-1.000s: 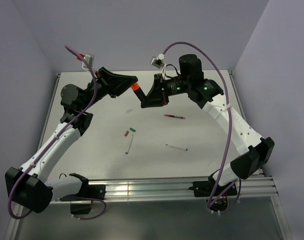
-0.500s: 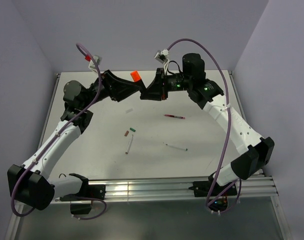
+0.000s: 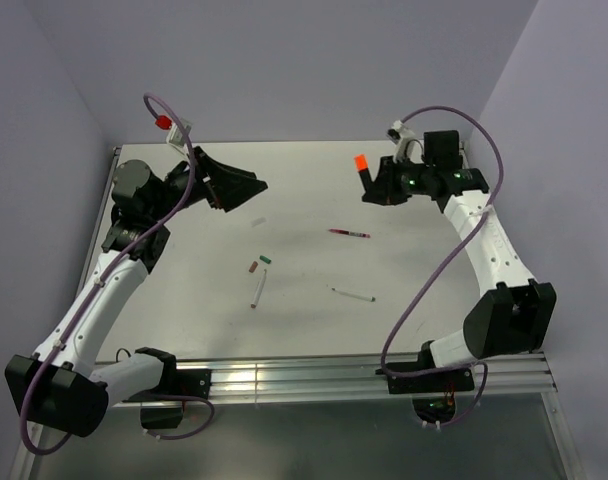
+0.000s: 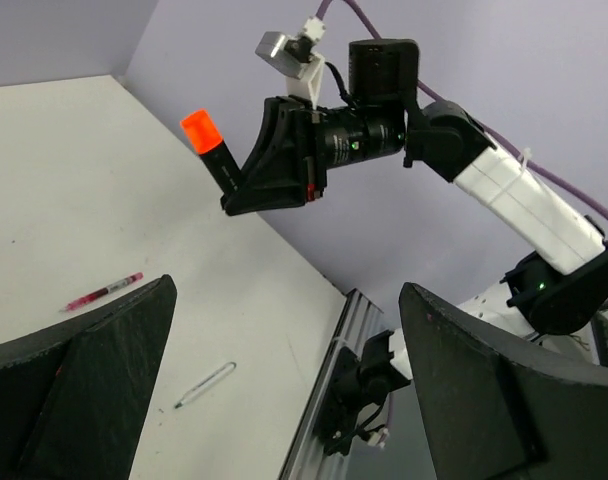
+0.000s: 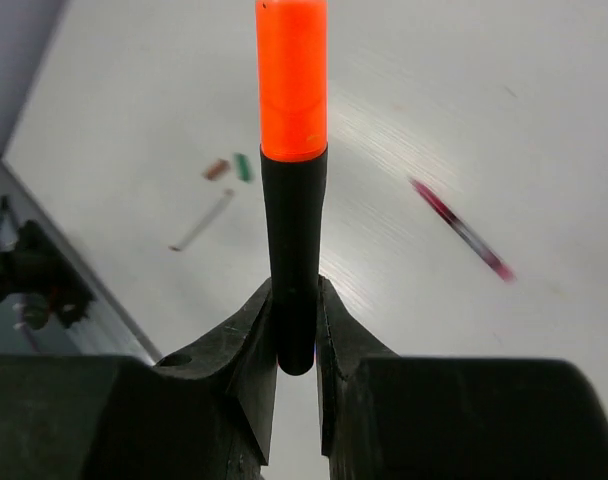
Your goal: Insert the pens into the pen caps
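Note:
My right gripper (image 5: 295, 300) is shut on the lower end of the short black marker (image 5: 294, 240), held in the air at the table's far right (image 3: 367, 178). The bright orange cap (image 5: 291, 80) sits on the marker's free end. My left gripper (image 3: 246, 190) hangs open and empty at the far left, its fingers (image 4: 114, 350) wide apart. On the table lie the thin dark red pen (image 3: 350, 233), two white pens (image 3: 258, 288) (image 3: 352, 295), and the brownish-red cap (image 3: 252, 267) beside the green cap (image 3: 265, 259).
Purple walls close in the white table (image 3: 184, 300) on three sides. An aluminium rail (image 3: 314, 378) carrying both arm bases runs along the near edge. Cables loop above each wrist.
My left gripper opened, let go of the orange cap and drew back to the left. My right arm swung right, carrying the marker with the orange cap on it.

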{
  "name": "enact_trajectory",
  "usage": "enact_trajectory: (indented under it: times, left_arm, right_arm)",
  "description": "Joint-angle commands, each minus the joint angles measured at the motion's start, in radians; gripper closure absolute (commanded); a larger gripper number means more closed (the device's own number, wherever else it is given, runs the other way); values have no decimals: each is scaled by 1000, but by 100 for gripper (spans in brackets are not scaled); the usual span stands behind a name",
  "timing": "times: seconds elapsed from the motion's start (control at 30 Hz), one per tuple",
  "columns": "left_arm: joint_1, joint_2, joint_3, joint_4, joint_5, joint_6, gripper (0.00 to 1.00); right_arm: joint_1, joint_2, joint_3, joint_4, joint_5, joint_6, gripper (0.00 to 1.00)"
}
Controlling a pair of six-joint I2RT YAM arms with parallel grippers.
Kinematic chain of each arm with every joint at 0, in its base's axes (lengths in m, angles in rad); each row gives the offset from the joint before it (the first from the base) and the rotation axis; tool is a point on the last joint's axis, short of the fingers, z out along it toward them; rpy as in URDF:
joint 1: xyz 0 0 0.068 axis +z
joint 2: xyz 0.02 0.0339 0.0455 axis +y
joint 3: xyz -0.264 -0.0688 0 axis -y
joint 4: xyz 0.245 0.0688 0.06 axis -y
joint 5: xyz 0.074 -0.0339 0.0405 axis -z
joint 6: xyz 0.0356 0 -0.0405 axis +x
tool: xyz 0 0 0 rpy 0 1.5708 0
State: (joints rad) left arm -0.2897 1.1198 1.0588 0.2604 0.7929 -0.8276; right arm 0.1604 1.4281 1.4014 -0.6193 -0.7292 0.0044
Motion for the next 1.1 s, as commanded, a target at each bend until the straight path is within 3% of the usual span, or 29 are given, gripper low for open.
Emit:
enact_trajectory:
  times: [0.0, 0.13, 0.3, 0.57, 0.8, 1.07]
  left_arm:
    - [4, -34, 4, -46, 13, 99, 1]
    - [6, -19, 7, -50, 12, 104, 0]
    - [6, -17, 10, -44, 8, 114, 1]
    - [18, -54, -65, -35, 5, 123, 1]
    - [47, -54, -79, -24, 26, 124, 1]
    - [61, -52, -97, 8, 43, 105, 0]
  right_arm:
    - [-137, 43, -47, -161, 138, -124, 100]
    - [-220, 169, -21, -223, 223, -155, 100]
    - [-292, 355, 31, -235, 209, -116, 100]
    - [-309, 550, 134, -243, 218, -83, 98]
    - [-314, 643, 179, -249, 247, -49, 90]
    - [-314, 707, 223, -270, 292, -43, 87]
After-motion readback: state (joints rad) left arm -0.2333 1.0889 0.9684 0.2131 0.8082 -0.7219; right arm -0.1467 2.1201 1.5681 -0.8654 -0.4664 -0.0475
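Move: The right hand holds the black highlighter with its orange cap on; the bare table it is taken to lies some 16 cm to its right, 7 cm ahead and 27 cm below. The red pen is almost straight beneath this hand, about 3 cm ahead, and the white pen about 15 cm back and 2 cm left, both some 26 cm down. From the left hand that bare table is about 44 cm right, 12 cm ahead and 40 cm below. The right hand keeps its grip on the capped highlighter and swings right off the red pen while dropping fast, then goes on mostly straight down, more slowly, towards the bare table: about 25 cm down, 15 cm right and 5 cm forward in all, the fingers tipping some 40 degrees to point mostly down with a clockwise turn of about 20 degrees. Meanwhile the left hand, empty and wide open, sinks about 4 cm. ##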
